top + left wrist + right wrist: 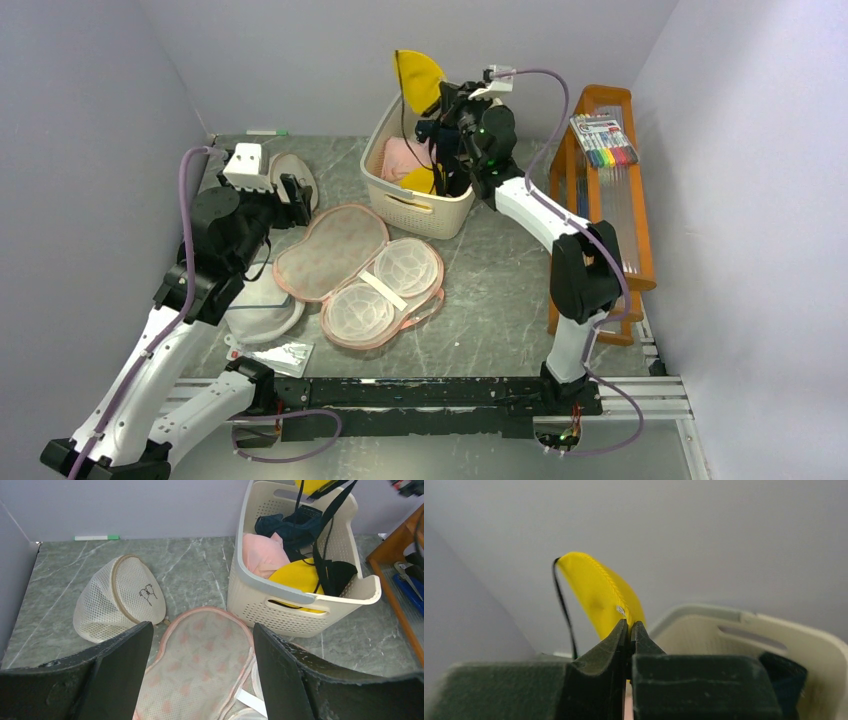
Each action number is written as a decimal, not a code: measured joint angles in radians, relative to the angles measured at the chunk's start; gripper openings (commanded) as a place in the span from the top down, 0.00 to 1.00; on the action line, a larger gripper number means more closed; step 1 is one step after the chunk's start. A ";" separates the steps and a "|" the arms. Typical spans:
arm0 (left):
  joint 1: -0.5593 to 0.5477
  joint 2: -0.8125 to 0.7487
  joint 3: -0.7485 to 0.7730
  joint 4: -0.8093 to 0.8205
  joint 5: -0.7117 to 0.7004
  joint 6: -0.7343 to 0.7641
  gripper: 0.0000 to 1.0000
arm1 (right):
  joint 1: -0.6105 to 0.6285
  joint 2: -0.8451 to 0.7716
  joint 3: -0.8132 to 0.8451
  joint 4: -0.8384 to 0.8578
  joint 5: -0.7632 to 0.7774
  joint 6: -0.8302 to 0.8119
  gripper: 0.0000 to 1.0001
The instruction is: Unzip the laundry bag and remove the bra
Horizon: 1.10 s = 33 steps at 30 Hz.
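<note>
The laundry bag (330, 250) lies unzipped and spread flat on the table, its peach flap (200, 660) to the left and two clear cup forms (385, 290) to the right. My left gripper (293, 198) hovers open high above the table, left of the flap's far end and holding nothing. My right gripper (447, 100) is shut on the yellow bra (594, 587) above the white basket (415, 215). One cup (418, 80) stands raised. The other cup (300, 575) and black straps hang inside the basket (280, 610).
A pink garment (262, 552) and a navy one (285, 525) lie in the basket. A round mesh bag with brown rim (120, 597) sits left of it. A wooden rack (600, 180) holding markers (603, 140) stands right. Another white mesh bag (265, 310) lies under my left arm.
</note>
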 measured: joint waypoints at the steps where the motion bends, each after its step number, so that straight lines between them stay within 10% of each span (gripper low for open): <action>1: 0.000 0.001 0.000 0.000 0.000 0.000 0.15 | -0.018 0.024 0.004 -0.014 -0.005 0.019 1.00; 17: 0.002 0.011 0.000 0.000 0.004 0.000 0.15 | -0.091 0.286 0.074 -0.122 -0.057 0.114 0.99; 23: 0.003 0.024 0.000 0.000 0.007 0.000 0.16 | -0.100 0.302 0.122 -0.220 -0.059 0.108 0.54; 33: 0.005 0.093 0.000 0.000 0.030 -0.008 0.17 | -0.100 0.048 0.037 -0.434 -0.026 0.024 0.18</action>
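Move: My right hand grips the yellow-and-black bra high over the laundry basket. The basket's middle lies about 3 cm ahead, 4 cm to the left and 28 cm below this hand. Inside it, the pink garment is level with the hand and some 8 cm left, and the navy garment about 7 cm ahead, straight in line; both are roughly 25 cm down. From my left hand the basket's middle is about 26 cm ahead, 27 cm right and 24 cm below. I plunge my right hand down about 17 cm and forward about 8 cm into the basket, fingers tipping down some 20 degrees, with the bra still pinched. At the bottom I open wide, let go of it, and draw the empty hand back and up about 5 cm each, slightly right. My open left hand eases down 3 cm and a little forward. ##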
